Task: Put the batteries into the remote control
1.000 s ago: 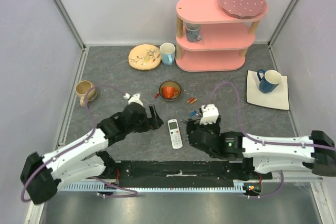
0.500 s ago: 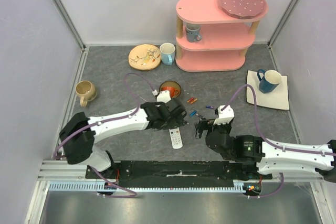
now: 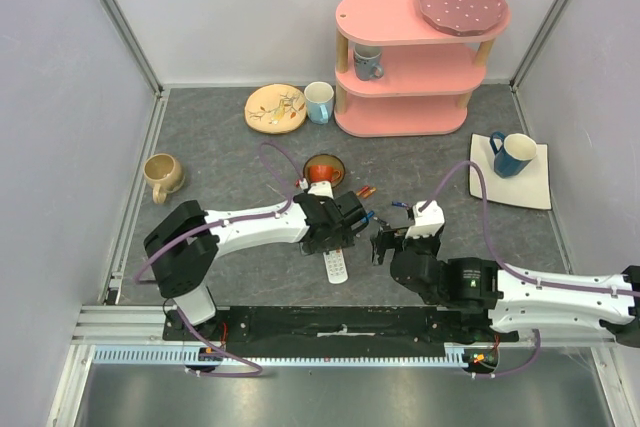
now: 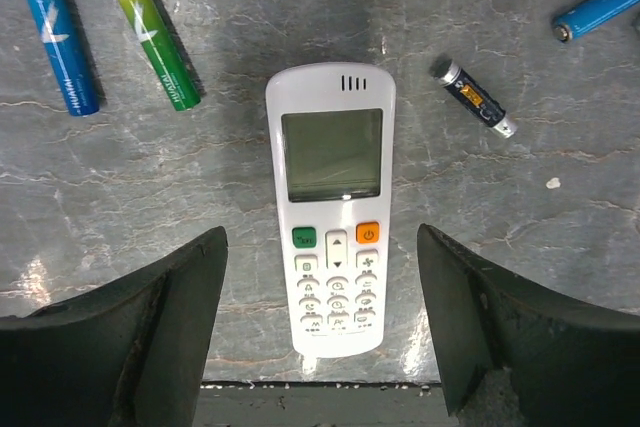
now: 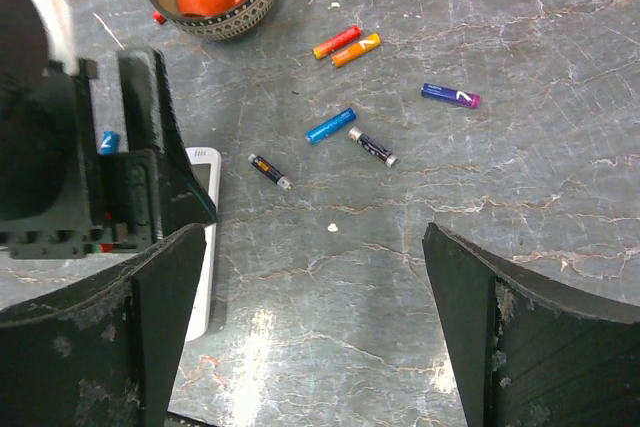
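Note:
The white remote control (image 4: 330, 209) lies face up on the grey table, buttons toward the near edge. My left gripper (image 4: 320, 239) hangs open over it, one finger on each side of its button end with a gap on both. Around it lie batteries: a blue one (image 4: 62, 47), a green one (image 4: 157, 45) and a dark one (image 4: 473, 97). My right gripper (image 5: 312, 247) stands open over bare table just right of the remote control (image 5: 203, 237). Beyond it are more batteries: blue (image 5: 331, 125), dark (image 5: 372, 146), purple (image 5: 450, 95) and orange (image 5: 357, 49). From above, the remote control (image 3: 336, 268) shows below the left gripper (image 3: 343, 234).
A patterned bowl holding an orange cup (image 3: 323, 173) stands just behind the left wrist. A pink shelf (image 3: 420, 97) is at the back, a blue mug (image 3: 513, 154) on a white plate at the right, a beige mug (image 3: 160, 175) at the left. The table's front edge (image 4: 320, 387) runs just below the remote.
The left arm has swung right from the table's left side to hover over the remote, its jaws narrowing a little. The right arm drew back to the right, then stayed put.

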`<state>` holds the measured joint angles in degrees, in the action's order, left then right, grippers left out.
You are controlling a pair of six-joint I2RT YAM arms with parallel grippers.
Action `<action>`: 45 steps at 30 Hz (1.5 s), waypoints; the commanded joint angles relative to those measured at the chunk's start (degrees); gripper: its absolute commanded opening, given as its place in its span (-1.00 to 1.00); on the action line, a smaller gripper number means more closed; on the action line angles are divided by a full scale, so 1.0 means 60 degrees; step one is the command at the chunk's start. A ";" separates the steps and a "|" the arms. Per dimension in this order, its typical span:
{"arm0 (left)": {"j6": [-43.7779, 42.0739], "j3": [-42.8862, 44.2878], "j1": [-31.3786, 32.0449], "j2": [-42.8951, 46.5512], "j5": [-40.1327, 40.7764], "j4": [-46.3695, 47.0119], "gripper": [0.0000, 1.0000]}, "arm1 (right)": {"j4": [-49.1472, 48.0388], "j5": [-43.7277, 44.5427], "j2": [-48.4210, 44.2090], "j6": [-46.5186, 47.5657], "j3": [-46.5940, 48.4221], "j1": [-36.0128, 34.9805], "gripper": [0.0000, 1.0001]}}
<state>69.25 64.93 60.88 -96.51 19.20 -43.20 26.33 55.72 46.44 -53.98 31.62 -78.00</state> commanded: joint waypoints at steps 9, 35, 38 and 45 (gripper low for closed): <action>0.0191 0.0209 -0.0098 -0.0834 -0.0153 0.0711 0.51 | 0.0461 0.0205 -0.0986 -0.0569 -0.0230 0.0006 0.96; -0.0934 -0.0259 -0.0157 0.1242 0.0648 0.1223 -0.67 | 0.1117 0.0642 -0.0489 -0.0554 0.0633 -0.0008 0.95; -0.1755 -0.0712 -0.0259 0.2867 0.1354 0.1645 -0.96 | 0.1077 0.0791 -0.0050 -0.0395 0.0998 0.0006 0.95; -0.3368 -0.4034 -0.1810 0.7349 -0.1673 0.6135 -0.96 | -0.1588 -0.1886 0.0201 0.1466 0.1337 0.0443 0.95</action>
<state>56.58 50.17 54.74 -62.89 18.15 -23.24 26.87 52.12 48.03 -50.41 36.51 -77.60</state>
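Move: The remote control lies face up just below the open left fingers, its middle roughly 2 cm ahead, 1 cm to the right and 3 cm down. The black battery is about 8 cm ahead and 7 cm right of this hand; the green one 8 cm ahead and 7 cm left, with the blue battery 10 cm left, level with the green. From the right hand, the remote is some 10 cm left, 4 cm ahead and 13 cm below. The remote control is straddled by the left hand, which sinks about 3 cm, easing slightly right, and closes its fingers on the two long sides at the keypad half. The hand then lifts fast, about 17 cm, drifting forward and left as it tilts some 35 degrees, tips swinging forward and its left side dropping. The empty, open right hand finally starts left and up. ##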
